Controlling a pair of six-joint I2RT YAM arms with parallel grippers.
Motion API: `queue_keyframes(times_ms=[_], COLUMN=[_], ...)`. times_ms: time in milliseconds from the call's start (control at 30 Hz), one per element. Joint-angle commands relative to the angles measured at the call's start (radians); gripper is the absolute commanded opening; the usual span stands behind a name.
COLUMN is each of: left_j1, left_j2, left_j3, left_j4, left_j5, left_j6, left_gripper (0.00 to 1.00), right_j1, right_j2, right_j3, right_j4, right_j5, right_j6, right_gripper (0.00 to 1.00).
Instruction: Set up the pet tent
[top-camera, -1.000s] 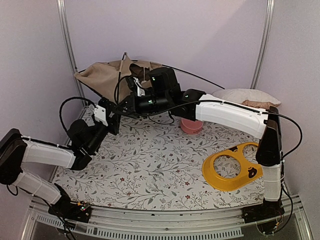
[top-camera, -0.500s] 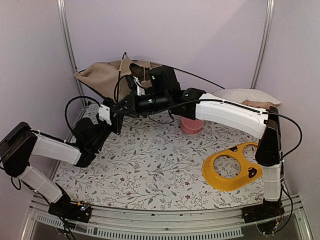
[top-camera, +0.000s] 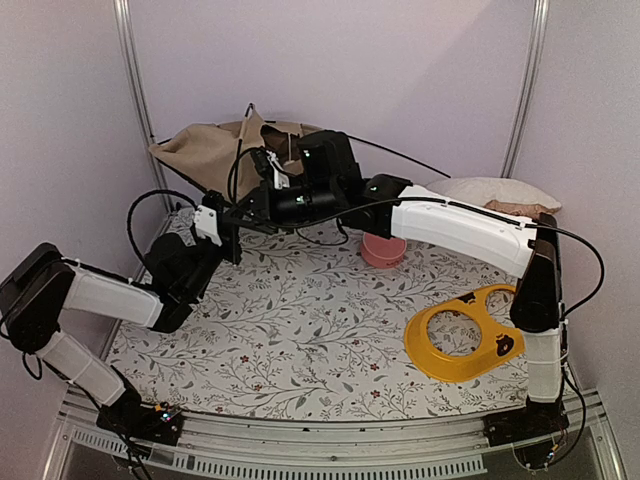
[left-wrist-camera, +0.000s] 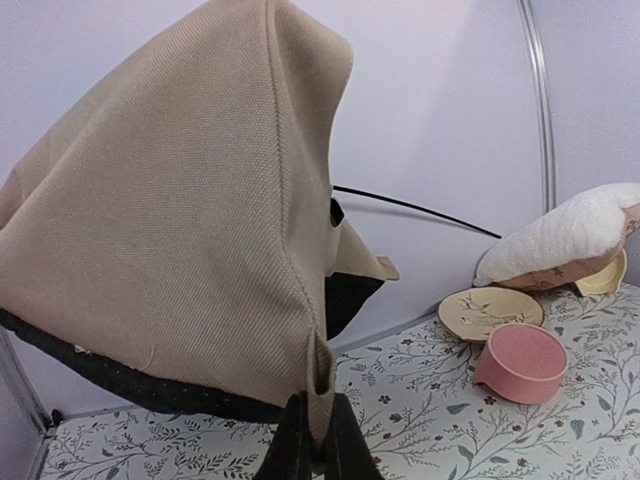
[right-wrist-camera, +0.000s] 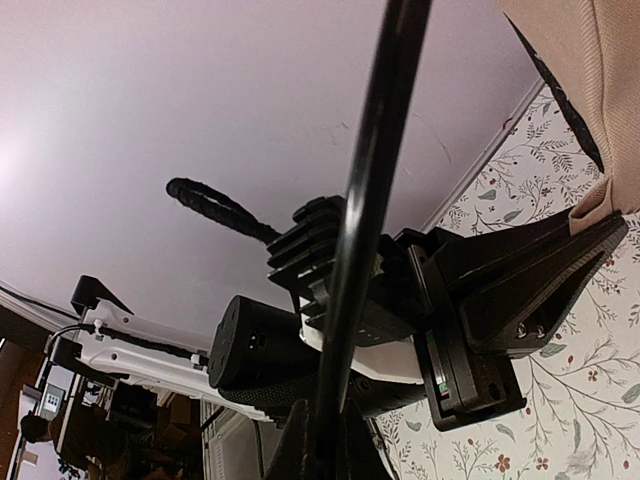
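The pet tent (top-camera: 205, 150) is a slumped tan heap with dark lining at the back left, against the wall. In the left wrist view it (left-wrist-camera: 180, 220) hangs like a hood, and my left gripper (left-wrist-camera: 318, 440) is shut on a folded hem loop at its lower edge. From above, the left gripper (top-camera: 230, 225) sits just in front of the tent. My right gripper (top-camera: 258, 200) reaches across beside it, shut on a thin black pole (right-wrist-camera: 370, 200) that runs up out of its jaws (right-wrist-camera: 325, 440). Another stretch of pole (top-camera: 400, 157) arcs out to the right of the tent.
A pink bowl (top-camera: 383, 250) stands mid-table under the right forearm. A yellow ring-shaped piece (top-camera: 460, 335) lies front right. A beige pillow (top-camera: 497, 193) rests at the back right, with a tan plate (left-wrist-camera: 490, 312) near it. Walls and metal posts (top-camera: 135, 90) hem in the back.
My left gripper has closed on the tent's hem loop, after the left arm pushed forward towards the tent. The right arm has barely moved and keeps its hold on the pole.
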Motion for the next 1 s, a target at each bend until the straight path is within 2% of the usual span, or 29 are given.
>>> queue_keyframes(times_ms=[0,367,533,967], left_j1=[-0.021,-0.269,-0.365,-0.549], left_j2=[-0.055,-0.232,-0.313,-0.332], left_j3=[-0.049,-0.227,-0.275,-0.319], left_j4=[0.013,-0.080,-0.179,-0.292], left_j5=[-0.018,-0.188,-0.274,-0.402], left_j6=[-0.030,-0.041,-0.070,-0.172], left_gripper=[0.00,0.00,0.00,0.00], right_j1=[-0.027,-0.057,-0.064,-0.064], right_j2=[0.030,0.046,0.052,0.072], right_j3=[0.037,0.068,0.068,0.048], right_j4=[0.013,0.122,0.165,0.269], right_j5=[0.050,0.112,0.127,0.121], right_j6=[-0.036,-0.077,-0.087,-0.037], right_gripper=[0.00,0.00,0.00,0.00])
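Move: The tent's cloth corner is already pinched in the left fingers. The black pole, where the right fingers hold it, lies about 13 cm back from the left hand, 3 cm to its right and 5 cm higher. The tent body hangs some 14 cm ahead of the left hand, 6 cm left and 8 cm up; the pink bowl stands about 24 cm farther out, 31 cm right and 23 cm down. From the right hand, the pinched cloth corner is 13 cm ahead, 3 cm left, 5 cm below. Straight back towards its base goes the left hand, some 12 cm, drawing the cloth corner in towards the black pole, then also sinking 3–4 cm as the fingers tip down about 10 degrees; both hands keep their grip. The right hand nearly holds its place on the pole, easing about 2 cm down and slightly left. ##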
